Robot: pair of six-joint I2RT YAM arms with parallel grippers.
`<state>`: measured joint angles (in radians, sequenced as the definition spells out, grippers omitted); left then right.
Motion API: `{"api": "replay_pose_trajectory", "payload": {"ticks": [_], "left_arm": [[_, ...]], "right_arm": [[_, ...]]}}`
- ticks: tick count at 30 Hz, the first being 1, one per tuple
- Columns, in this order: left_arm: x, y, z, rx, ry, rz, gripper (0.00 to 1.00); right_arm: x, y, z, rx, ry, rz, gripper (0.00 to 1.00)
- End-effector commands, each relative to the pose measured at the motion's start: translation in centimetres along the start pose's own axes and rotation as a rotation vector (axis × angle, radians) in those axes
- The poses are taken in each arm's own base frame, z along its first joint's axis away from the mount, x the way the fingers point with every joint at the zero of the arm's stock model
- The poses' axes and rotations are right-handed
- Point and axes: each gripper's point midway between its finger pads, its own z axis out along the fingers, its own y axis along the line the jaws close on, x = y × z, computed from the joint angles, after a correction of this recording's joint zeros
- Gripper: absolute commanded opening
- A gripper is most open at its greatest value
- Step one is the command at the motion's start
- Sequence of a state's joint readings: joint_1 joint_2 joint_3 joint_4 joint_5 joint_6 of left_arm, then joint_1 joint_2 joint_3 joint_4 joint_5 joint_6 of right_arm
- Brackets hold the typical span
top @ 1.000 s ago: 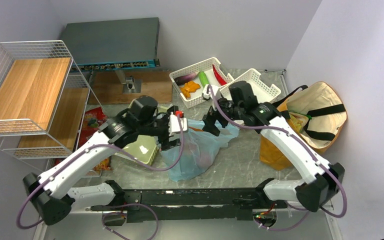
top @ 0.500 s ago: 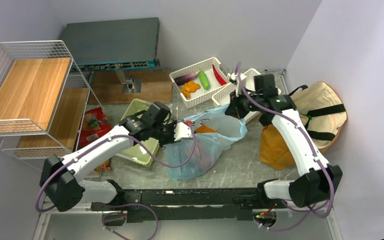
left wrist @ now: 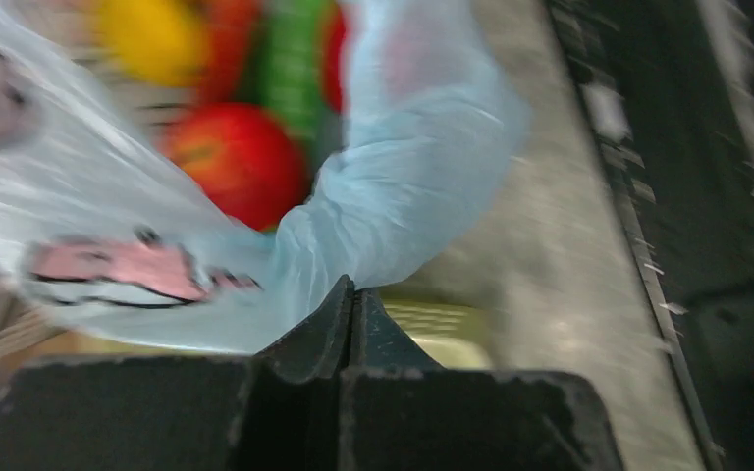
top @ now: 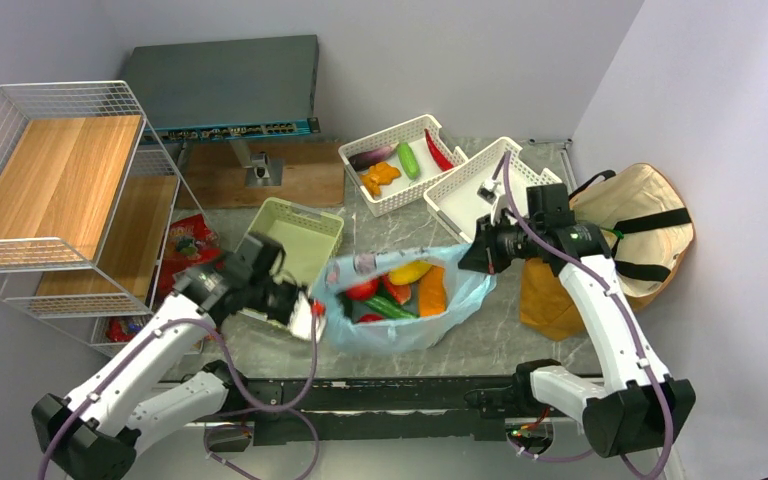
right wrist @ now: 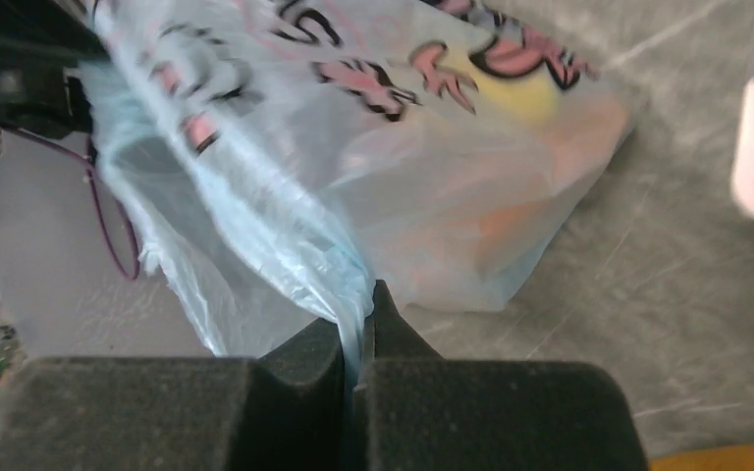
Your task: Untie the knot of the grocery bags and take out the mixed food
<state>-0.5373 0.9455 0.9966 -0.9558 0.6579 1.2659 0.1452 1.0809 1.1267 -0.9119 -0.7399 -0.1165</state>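
The light-blue plastic grocery bag point(top: 405, 335) lies mid-table, its mouth stretched wide between my two grippers. Inside it I see a yellow mango point(top: 410, 271), a red apple point(top: 362, 290), an orange carrot point(top: 431, 290) and a green cucumber point(top: 390, 308). My left gripper point(top: 316, 312) is shut on the bag's left rim point(left wrist: 393, 196); its blurred wrist view shows the apple point(left wrist: 241, 162). My right gripper point(top: 467, 261) is shut on a bunched strand of the right rim point(right wrist: 344, 285). The cream tote point(top: 640, 215) with black straps sits at the far right, untouched.
A white basket point(top: 385, 134) at the back holds an eggplant, a cucumber and a red chili; a second white basket point(top: 465, 200) stands beside it. A pale green basket point(top: 295, 235) is behind my left arm. A wire shelf point(top: 50, 190) and red snack pack point(top: 188, 245) are on the left.
Both grippers closed on the blue bag's rim and pulled apart, the left toward the near left, the right to the right. The bag's mouth now gapes and the food shows.
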Motion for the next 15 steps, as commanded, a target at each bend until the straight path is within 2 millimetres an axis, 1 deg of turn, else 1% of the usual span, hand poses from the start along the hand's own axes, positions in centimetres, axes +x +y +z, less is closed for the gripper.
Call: {"api": "replay_pose_trajectory", "payload": {"ticks": [1, 3, 4, 5, 6, 7, 8, 9, 10, 11, 13, 14, 15], "left_arm": [[5.0, -9.2, 2.7, 0.231, 0.112, 0.19, 0.0], [6.9, -10.6, 3.2, 0.229, 0.169, 0.24, 0.0], [7.8, -11.3, 3.3, 0.238, 0.194, 0.26, 0.02], [8.3, -11.8, 3.2, 0.245, 0.211, 0.276, 0.07], [8.4, -11.9, 3.1, 0.243, 0.216, 0.277, 0.16], [7.9, -11.8, 2.9, 0.231, 0.202, 0.266, 0.28], [6.6, -11.1, 2.7, 0.203, 0.165, 0.234, 0.48], [4.7, -9.9, 2.2, 0.159, 0.112, 0.191, 0.63], [1.9, -7.6, 1.2, 0.081, 0.049, 0.137, 0.71], [-0.6, -5.8, 0.3, 0.022, -0.01, 0.063, 0.76], [-5.0, -2.3, -1.5, -0.065, -0.117, -0.076, 0.79], [-6.9, -0.6, -2.4, -0.098, -0.16, -0.113, 0.79], [-8.2, 0.9, -2.6, -0.117, -0.191, -0.149, 0.79]], "right_arm": [[1.2, -1.0, 1.4, 0.002, 0.01, 0.026, 0.0], [1.9, -0.9, 2.3, -0.018, 0.03, 0.029, 0.0], [2.1, -0.7, 2.6, -0.029, 0.038, 0.024, 0.0], [2.4, -0.3, 3.0, -0.039, 0.048, 0.014, 0.0], [2.6, 0.1, 3.3, -0.047, 0.054, -0.001, 0.0], [2.7, 0.4, 3.6, -0.049, 0.054, -0.021, 0.0], [2.8, 0.9, 3.8, -0.055, 0.055, -0.042, 0.0], [2.8, 1.2, 4.0, -0.056, 0.052, -0.065, 0.0], [2.8, 1.5, 4.2, -0.057, 0.048, -0.079, 0.0], [2.8, 1.7, 4.2, -0.057, 0.045, -0.087, 0.0], [2.5, 1.6, 4.2, -0.045, 0.035, -0.102, 0.0], [2.3, 1.5, 4.2, -0.033, 0.025, -0.108, 0.0], [2.0, 1.4, 4.2, -0.019, 0.007, -0.118, 0.0]]}}
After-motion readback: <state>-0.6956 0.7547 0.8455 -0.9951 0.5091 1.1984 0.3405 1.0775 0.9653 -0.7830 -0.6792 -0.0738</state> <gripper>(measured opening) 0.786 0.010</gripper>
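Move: The left hand still pinches the grocery bag's left rim; the bag's middle with the vegetables lies about 18 cm to its right, level with it fore and aft, some 13 cm below. The green basket is about 10 cm ahead and 5 cm left. The right hand, still on the right rim, has the bag's middle about 16 cm left, 7 cm back and 14 cm down; the empty white basket sits some 17 cm ahead and 3 cm right. Left hand takes bag rim down 13 cm and back, opens, rises; right sinks 5 cm, still pinching. ##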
